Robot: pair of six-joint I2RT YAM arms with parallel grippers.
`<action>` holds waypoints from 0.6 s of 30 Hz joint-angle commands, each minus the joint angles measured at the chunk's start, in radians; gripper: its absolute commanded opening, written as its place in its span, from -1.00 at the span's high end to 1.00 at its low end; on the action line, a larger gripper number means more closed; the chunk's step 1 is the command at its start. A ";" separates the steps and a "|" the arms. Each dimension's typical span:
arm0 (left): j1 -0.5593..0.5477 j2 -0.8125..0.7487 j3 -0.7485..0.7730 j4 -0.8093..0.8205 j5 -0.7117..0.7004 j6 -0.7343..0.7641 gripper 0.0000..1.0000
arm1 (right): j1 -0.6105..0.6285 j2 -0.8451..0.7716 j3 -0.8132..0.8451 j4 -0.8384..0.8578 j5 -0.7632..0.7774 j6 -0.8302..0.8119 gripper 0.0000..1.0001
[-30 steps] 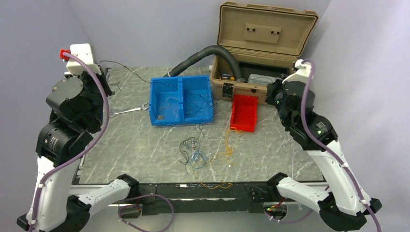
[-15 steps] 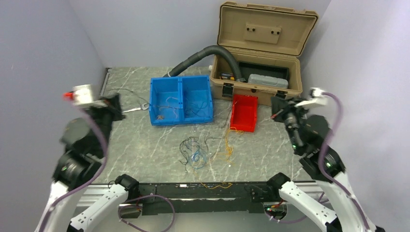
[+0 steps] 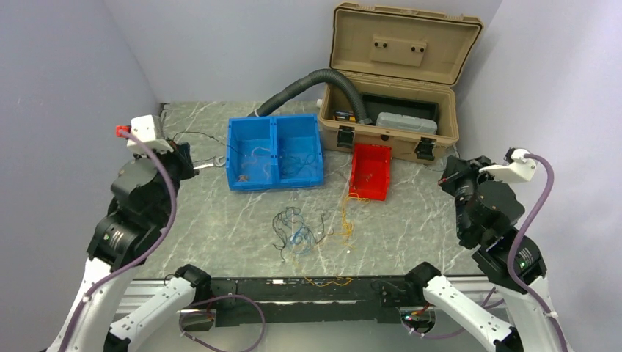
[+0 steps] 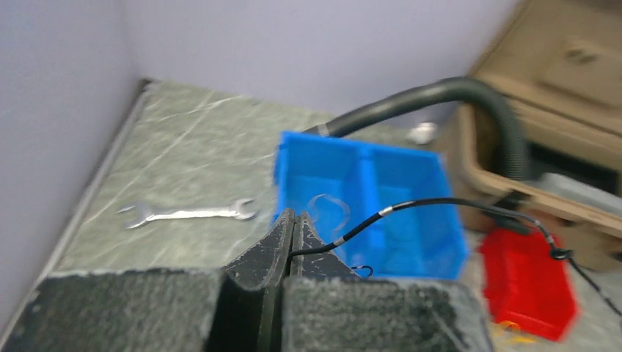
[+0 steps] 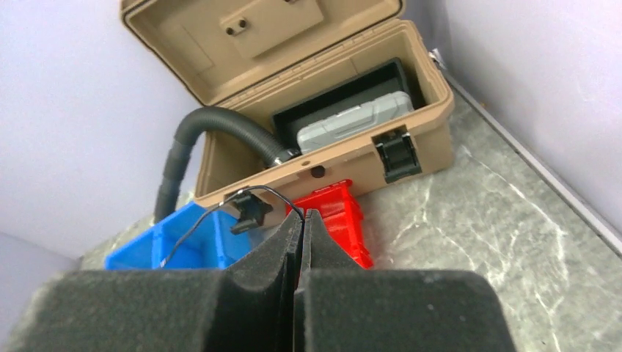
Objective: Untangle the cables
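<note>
A tangle of thin cables [image 3: 299,231], black, blue and yellow, lies on the marble table near its front middle. A yellow strand [image 3: 346,213] runs from it toward the red bin. My left gripper [image 3: 188,158] hovers at the left by the wrench. In the left wrist view this gripper [image 4: 293,217] is shut on a thin black cable [image 4: 425,203] that arcs off to the right. My right gripper [image 3: 447,170] is at the right, beside the case. The right wrist view shows it [image 5: 302,214] shut on another thin black cable [image 5: 273,192].
A blue two-part bin [image 3: 279,182] with a few loose wires stands behind the tangle, and a red bin [image 3: 367,193] is to its right. An open tan case [image 3: 400,70] sits at the back right, with a grey hose [image 3: 297,86] leading from it. A wrench [image 3: 208,164] lies at the left.
The left arm has swung down and the right arm outward. The left gripper has come forward from the back-left corner, and the right gripper has drawn back from the case front toward the right wall. The tangle stays put.
</note>
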 commanded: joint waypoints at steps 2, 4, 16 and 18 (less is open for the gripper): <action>0.003 0.034 -0.037 0.160 0.362 -0.018 1.00 | 0.000 0.069 0.016 0.060 -0.091 -0.057 1.00; 0.002 0.123 0.008 0.140 0.493 -0.035 1.00 | 0.001 0.127 0.081 0.039 -0.090 -0.080 1.00; -0.227 0.638 0.278 0.220 0.815 -0.103 1.00 | -0.001 0.371 0.317 0.029 -0.206 -0.189 1.00; -0.262 0.737 0.357 0.219 0.840 -0.113 1.00 | -0.002 0.401 0.335 0.021 -0.190 -0.195 1.00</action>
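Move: Each gripper is shut on black cable. The red bin lies about 16 cm ahead of the left hand and 43 cm to its right, and some 20 cm ahead of the right hand and 11 cm to its left, roughly 30 cm below both. From the left hand, the blue bin is about 23 cm ahead and 15 cm right, the loose cable pile level and 20 cm right. The toolbox stands some 32 cm ahead of the right hand and 5 cm left. Both grippers stay shut on the black cable and close in on the red bin from either side. The left hand swings fast to the right, about 26 cm, high over the table, sinking some 8 cm late on as it turns about 50 degrees clockwise and tips down. The right hand eases roughly 7 cm forward and as much to the left, rising slightly and turning a little counter-clockwise. ##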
